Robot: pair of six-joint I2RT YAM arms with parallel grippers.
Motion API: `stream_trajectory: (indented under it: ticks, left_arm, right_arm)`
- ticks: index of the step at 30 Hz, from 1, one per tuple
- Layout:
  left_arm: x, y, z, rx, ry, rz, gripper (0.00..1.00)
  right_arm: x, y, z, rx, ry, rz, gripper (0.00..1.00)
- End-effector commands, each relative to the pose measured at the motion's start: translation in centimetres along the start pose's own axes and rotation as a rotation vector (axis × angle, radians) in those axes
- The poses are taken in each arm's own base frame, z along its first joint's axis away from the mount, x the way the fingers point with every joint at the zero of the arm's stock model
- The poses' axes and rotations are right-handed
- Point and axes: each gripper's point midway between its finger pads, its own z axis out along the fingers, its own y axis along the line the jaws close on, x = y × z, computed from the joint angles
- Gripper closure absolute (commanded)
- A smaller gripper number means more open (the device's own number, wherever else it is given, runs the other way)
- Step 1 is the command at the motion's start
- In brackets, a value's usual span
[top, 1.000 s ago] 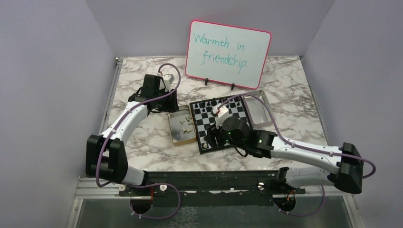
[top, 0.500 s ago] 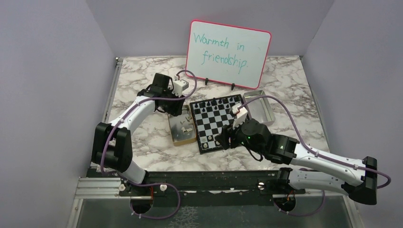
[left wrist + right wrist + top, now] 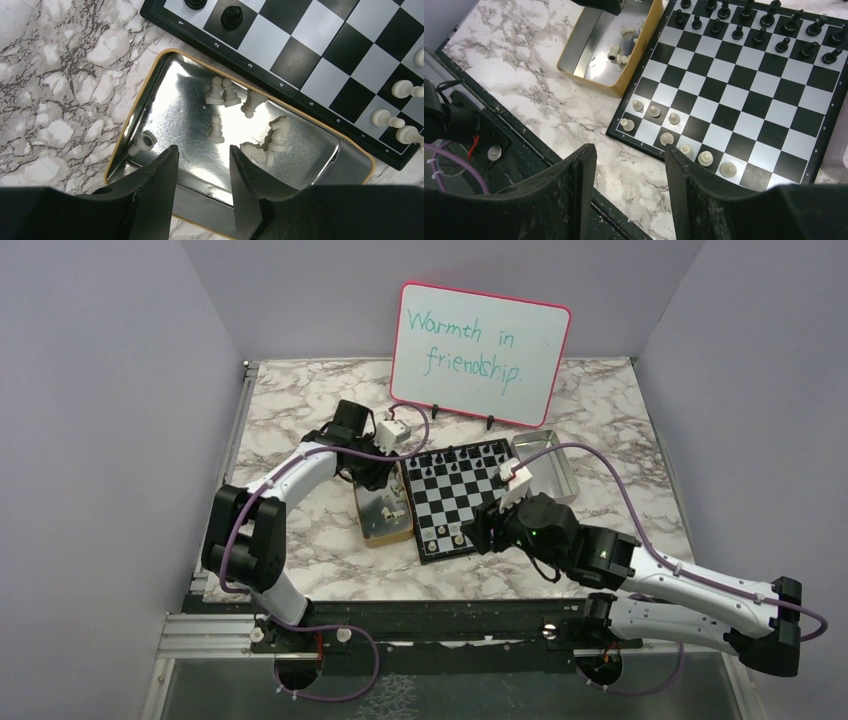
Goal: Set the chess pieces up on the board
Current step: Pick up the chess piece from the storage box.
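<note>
The board [image 3: 465, 490] lies mid-table. Black chess pieces [image 3: 749, 22] fill its far two rows, and several cream pieces [image 3: 674, 118] stand at its near left corner. More cream pieces [image 3: 216, 127] lie loose in the tan, silver-lined box [image 3: 175, 105] left of the board. My left gripper [image 3: 200, 156] hovers over that box's far end, open with nothing between its fingers. My right gripper [image 3: 629, 155] hangs open and empty over the board's near part. In the top view, the left gripper [image 3: 378, 478] is above the box [image 3: 380, 538] and the right gripper [image 3: 480, 537] is over the board's near part.
A silver metal tray [image 3: 548, 468] sits right of the board. A pink-framed whiteboard [image 3: 480, 340] stands behind it. The black rail [image 3: 484, 135] runs along the table's near edge. Purple walls close in both sides.
My left arm sank a little over the tan box, its jaws narrowing. My right arm rose a little and shifted right over the board.
</note>
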Motion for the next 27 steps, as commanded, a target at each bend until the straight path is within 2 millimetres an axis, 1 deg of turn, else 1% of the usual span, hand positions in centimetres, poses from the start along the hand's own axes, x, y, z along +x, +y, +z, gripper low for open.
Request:
stream_trajectory:
  ticks: [1,5,9,13,17,20,24,27]
  left_arm:
    - [-0.6,0.6,-0.2,-0.04,-0.039,0.08,0.57]
    - [0.1,1.1,0.1,-0.069,-0.03,0.093,0.58]
    - [0.5,0.5,1.1,-0.03,-0.025,0.081,0.59]
    - [0.6,0.5,2.1,-0.024,-0.005,0.089,0.59]
    - [0.3,-0.2,2.8,0.005,-0.009,0.103,0.59]
    - [0.3,-0.8,3.8,0.025,-0.001,0.115,0.59]
    - [0.7,-1.2,4.9,0.028,0.035,0.122,0.59]
    - [1.1,-1.1,5.2,0.018,0.057,0.122,0.59]
  right_arm:
    - [0.1,-0.1,0.0,0.011,0.009,-0.024,0.43]
    - [0.5,0.1,0.4,0.005,0.034,-0.034,0.43]
    - [0.3,-0.1,0.5,0.022,0.046,-0.066,0.43]
    - [-0.1,-0.6,0.1,0.043,0.028,-0.06,0.43]
    - [0.1,-0.7,-0.1,0.039,0.011,-0.049,0.43]
    - [0.0,-1.1,-0.4,0.053,-0.004,-0.034,0.43]
    - [-0.1,-1.6,-0.9,0.066,-0.015,-0.033,0.43]
    - [-0.3,-2.0,-1.3,0.08,-0.021,-0.034,0.43]
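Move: The lone white pawn lying in the storage box is about 2 cm to the right of the left hand, level with it fore and aft and some 7 cm below. At much the same height, a pair of pawns by the box wall lies 2 cm ahead and 4 cm right, a heap of pieces 3 cm back and 3 cm right, and a fallen rook 2 cm ahead and 1 cm left. From the right hand the lone pawn is roughly 15 cm ahead, 20 cm left and 19 cm below. The lone pawn is closed in on from above by the left hand, which sinks about 5 cm into the box, slowly at first and then faster, easing some 2 cm to the right in the second half with a slight clockwise turn. Its fingers stay part open, one to each side above the pawn. The empty right hand dips a little under 2 cm and comes back up beside the board. ##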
